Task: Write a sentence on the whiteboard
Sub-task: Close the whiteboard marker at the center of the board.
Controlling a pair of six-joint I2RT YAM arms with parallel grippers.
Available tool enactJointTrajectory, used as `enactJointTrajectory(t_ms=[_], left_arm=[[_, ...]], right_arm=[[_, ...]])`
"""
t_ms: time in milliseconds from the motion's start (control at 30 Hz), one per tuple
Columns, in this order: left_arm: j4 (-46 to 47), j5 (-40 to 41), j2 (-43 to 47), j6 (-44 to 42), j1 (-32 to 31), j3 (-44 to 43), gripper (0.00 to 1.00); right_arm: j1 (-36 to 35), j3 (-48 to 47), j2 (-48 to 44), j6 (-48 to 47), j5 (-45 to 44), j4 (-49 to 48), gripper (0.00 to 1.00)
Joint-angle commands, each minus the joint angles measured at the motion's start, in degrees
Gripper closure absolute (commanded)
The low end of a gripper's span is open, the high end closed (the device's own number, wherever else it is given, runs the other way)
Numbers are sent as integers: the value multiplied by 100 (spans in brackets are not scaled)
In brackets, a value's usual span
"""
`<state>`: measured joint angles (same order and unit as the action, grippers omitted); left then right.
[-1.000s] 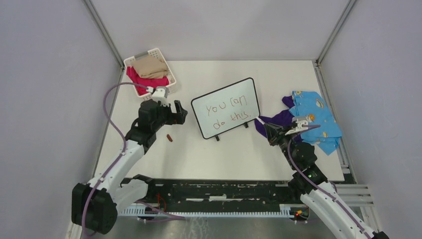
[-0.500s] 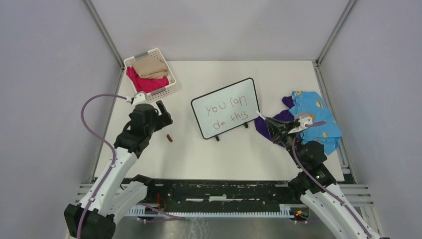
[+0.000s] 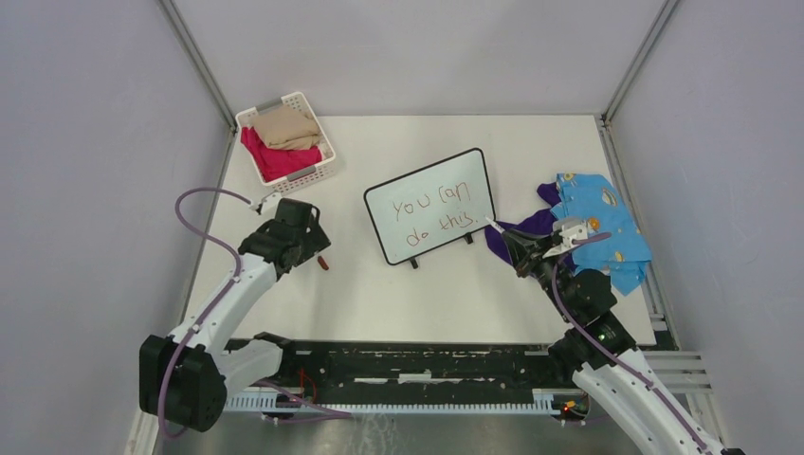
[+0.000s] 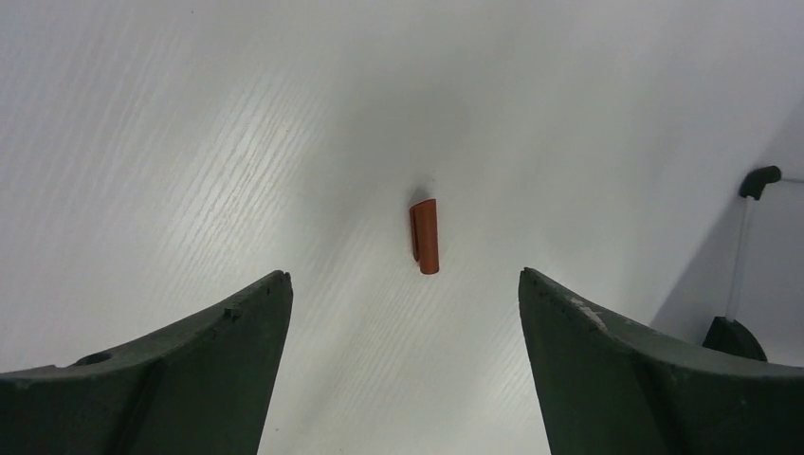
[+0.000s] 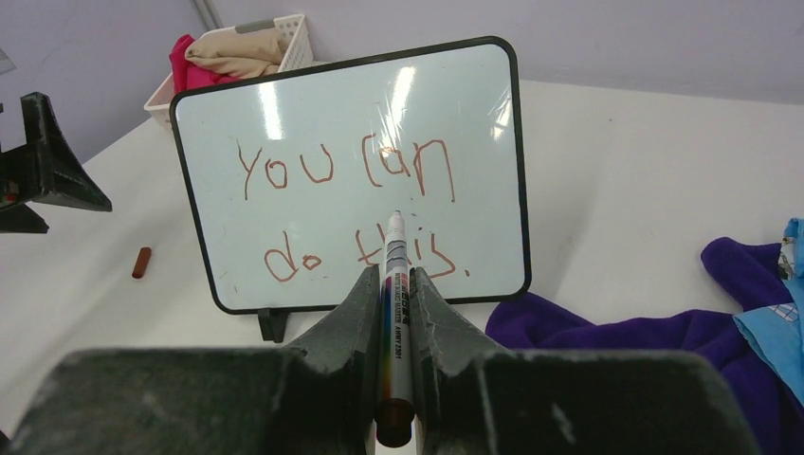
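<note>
The whiteboard [image 3: 431, 206] stands on its two black feet mid-table, with "you can do this." written on it in red-brown ink [image 5: 351, 171]. My right gripper [image 5: 391, 277] is shut on a whiteboard marker [image 5: 395, 284] whose uncapped tip points at the board's lower right, just short of it. In the top view this gripper [image 3: 517, 248] hovers right of the board. My left gripper [image 4: 403, 277] is open, pointing down over the marker's red-brown cap [image 4: 426, 236], which lies on the table left of the board [image 3: 324, 263]. Nothing is between its fingers.
A white slatted basket [image 3: 305, 174] holding beige and pink clothes sits at the back left. A purple cloth [image 3: 526, 227] and a blue patterned cloth [image 3: 602, 227] lie right of the board, under and behind my right gripper. The board's corner and a foot [image 4: 758, 180] show at the left wrist view's right edge.
My left arm has drawn back from the board and turned down over the cap. The right gripper with the marker has barely shifted.
</note>
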<state>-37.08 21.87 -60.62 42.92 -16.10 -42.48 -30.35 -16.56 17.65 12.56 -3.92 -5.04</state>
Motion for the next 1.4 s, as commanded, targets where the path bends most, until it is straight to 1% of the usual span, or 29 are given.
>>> enactJointTrajectory(t_ms=[0, 100, 233, 333, 433, 600, 900, 1133, 1367], left_arm=[[43, -42, -334, 543, 19, -147, 8], [137, -169, -703, 585, 19, -202, 11], [566, -507, -1199, 352, 21, -275, 23], [691, -674, -1644, 262, 19, -399, 29], [738, -687, -1931, 307, 18, -445, 34], [796, -690, -2238, 440, 18, -484, 48], [695, -537, -2527, 649, 11, -574, 55], [679, -517, -2662, 774, 10, -560, 63], [676, -517, -2687, 823, 10, -482, 63]], right_arm=[[-27, 22, -123, -102, -110, -138, 100], [-28, 59, -154, -93, -124, -185, 100], [-33, 101, -175, -49, -91, -238, 100], [-27, 126, -197, -34, -75, -218, 100], [-22, 101, -215, -34, -57, -191, 100], [-28, 87, -189, -34, -69, -208, 100], [-27, 63, -210, -60, -86, -181, 100], [-31, 35, -192, -49, -48, -195, 100], [-25, 15, -212, -67, -84, -147, 100]])
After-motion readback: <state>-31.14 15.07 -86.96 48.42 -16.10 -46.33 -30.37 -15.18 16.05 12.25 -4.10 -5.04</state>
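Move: Below the open left fingers, some 10 cm down, about 3 cm to the right and 2 cm ahead, lies the red-brown marker cap on the table. The whiteboard's middle stands roughly 30 cm to the right of this hand, 13 cm farther out and 3 cm lower; the laundry basket is about 35 cm ahead, 6 cm left and 5 cm lower. From the right hand the cap is around 43 cm left, 4 cm ahead and 21 cm down. Sinking about 9 cm towards the marker cap, the left hand also works some 3 cm right and a little forward, its fingers tipping roughly 15 degrees closer to straight down. The fingers narrow from almost wide open to a bit over a third as the descent slows, ending with a tip on either side of the cap; a firm hold isn't there yet. ##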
